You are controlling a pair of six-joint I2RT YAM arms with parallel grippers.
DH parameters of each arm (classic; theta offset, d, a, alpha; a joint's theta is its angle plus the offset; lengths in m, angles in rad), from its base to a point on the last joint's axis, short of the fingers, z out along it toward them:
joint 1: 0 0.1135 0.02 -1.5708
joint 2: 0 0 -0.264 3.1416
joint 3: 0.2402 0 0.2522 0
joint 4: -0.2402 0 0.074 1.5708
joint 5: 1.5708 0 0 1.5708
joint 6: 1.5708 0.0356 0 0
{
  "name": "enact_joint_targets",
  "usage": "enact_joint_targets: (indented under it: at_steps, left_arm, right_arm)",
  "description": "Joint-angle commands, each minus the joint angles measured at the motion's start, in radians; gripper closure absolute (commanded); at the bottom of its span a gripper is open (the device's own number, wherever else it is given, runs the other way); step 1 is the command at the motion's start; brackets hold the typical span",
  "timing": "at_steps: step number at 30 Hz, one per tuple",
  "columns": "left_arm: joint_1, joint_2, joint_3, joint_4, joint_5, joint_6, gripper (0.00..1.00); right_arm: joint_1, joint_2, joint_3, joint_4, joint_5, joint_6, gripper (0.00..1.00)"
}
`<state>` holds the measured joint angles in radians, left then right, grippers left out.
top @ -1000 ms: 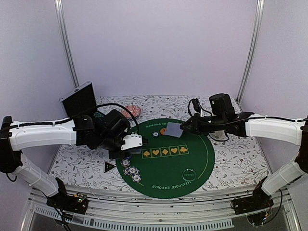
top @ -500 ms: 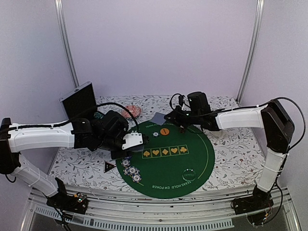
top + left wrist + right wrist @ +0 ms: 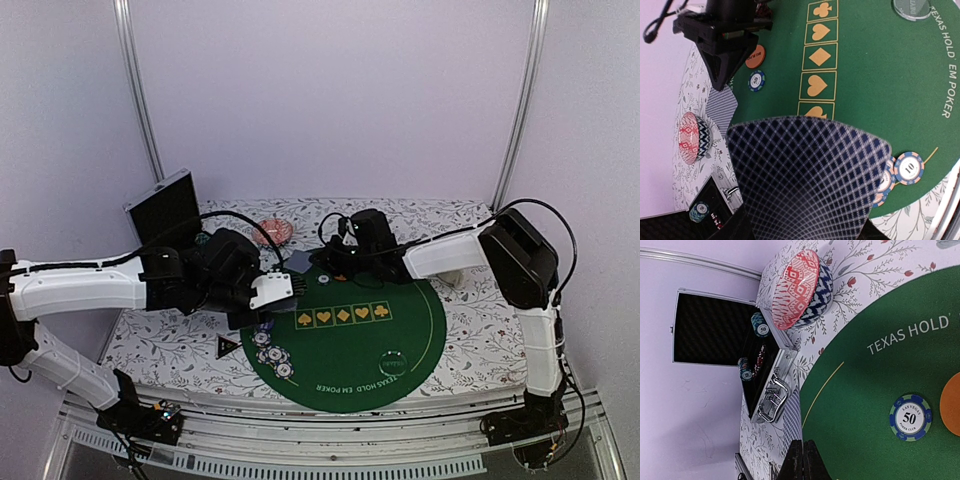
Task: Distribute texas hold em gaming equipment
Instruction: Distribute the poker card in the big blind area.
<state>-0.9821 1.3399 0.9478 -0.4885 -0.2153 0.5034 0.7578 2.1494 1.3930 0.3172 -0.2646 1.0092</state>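
Note:
My left gripper (image 3: 274,292) hovers over the left edge of the green mat (image 3: 410,330), holding a stack of playing cards. The stack's lattice back (image 3: 805,180) fills the left wrist view and hides the fingers. My right gripper (image 3: 311,262) reaches across to the mat's far left rim, shut on one grey-blue card (image 3: 298,262) that hangs from its tips (image 3: 721,106) (image 3: 792,420). Next to it on the mat lie a blue 50 chip (image 3: 910,417) and an orange button (image 3: 755,56). Small piles of chips (image 3: 272,355) sit at the mat's near left.
The pink patterned dish (image 3: 802,290) stands just behind the mat's far left rim. An open metal case (image 3: 165,210) holding some chips (image 3: 760,324) is beside it. A clear disc (image 3: 393,362) lies near the mat's front, and a black triangle (image 3: 228,346) lies left of the mat.
The right arm has swept left along the mat's far edge with the card, from right of centre to the left rim. The left arm has barely moved.

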Motion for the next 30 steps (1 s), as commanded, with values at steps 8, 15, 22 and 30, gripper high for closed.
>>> enact_joint_targets:
  at_steps: [8, 15, 22, 30]
  left_arm:
    - [-0.013, -0.036, -0.023, 0.041, -0.004, 0.007, 0.5]
    - [-0.01, -0.038, -0.024, 0.041, -0.006, 0.009, 0.51]
    - [-0.009, -0.04, -0.025, 0.041, -0.006, 0.009, 0.5]
    - [-0.007, -0.045, -0.029, 0.041, -0.004, 0.012, 0.5]
  right_arm:
    - [0.008, 0.098, 0.076, 0.009, 0.046, 0.067, 0.98]
    - [0.008, 0.128, 0.141, -0.076, 0.091, 0.065, 0.98]
    - [0.001, 0.165, 0.202, -0.126, 0.109, 0.077, 0.93]
    - [0.001, 0.146, 0.195, -0.145, 0.116, 0.07, 0.47]
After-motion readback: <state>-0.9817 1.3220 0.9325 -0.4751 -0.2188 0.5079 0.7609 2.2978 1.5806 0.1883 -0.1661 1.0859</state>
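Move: The right hand holds the card pinched. The card's place on the green mat is about 4 cm ahead, 2 cm left and 5 cm below. The 50 chip is level with the hand and 3 cm right, the big blind button about 2 cm ahead and 8 cm right, both some 6 cm down. The bowl is about 15 cm ahead and 11 cm left. From the left hand, the card's place is roughly 19 cm ahead, 7 cm right and 9 cm below. Still pinching the card, the right hand lowers it about 3 cm to the mat, then eases it some 3 cm forward over the far-left part, just beyond the 50 chip, yawing slightly clockwise. At the end its fingers open to about half and let go of the card, while the hand sinks a last centimetre. ##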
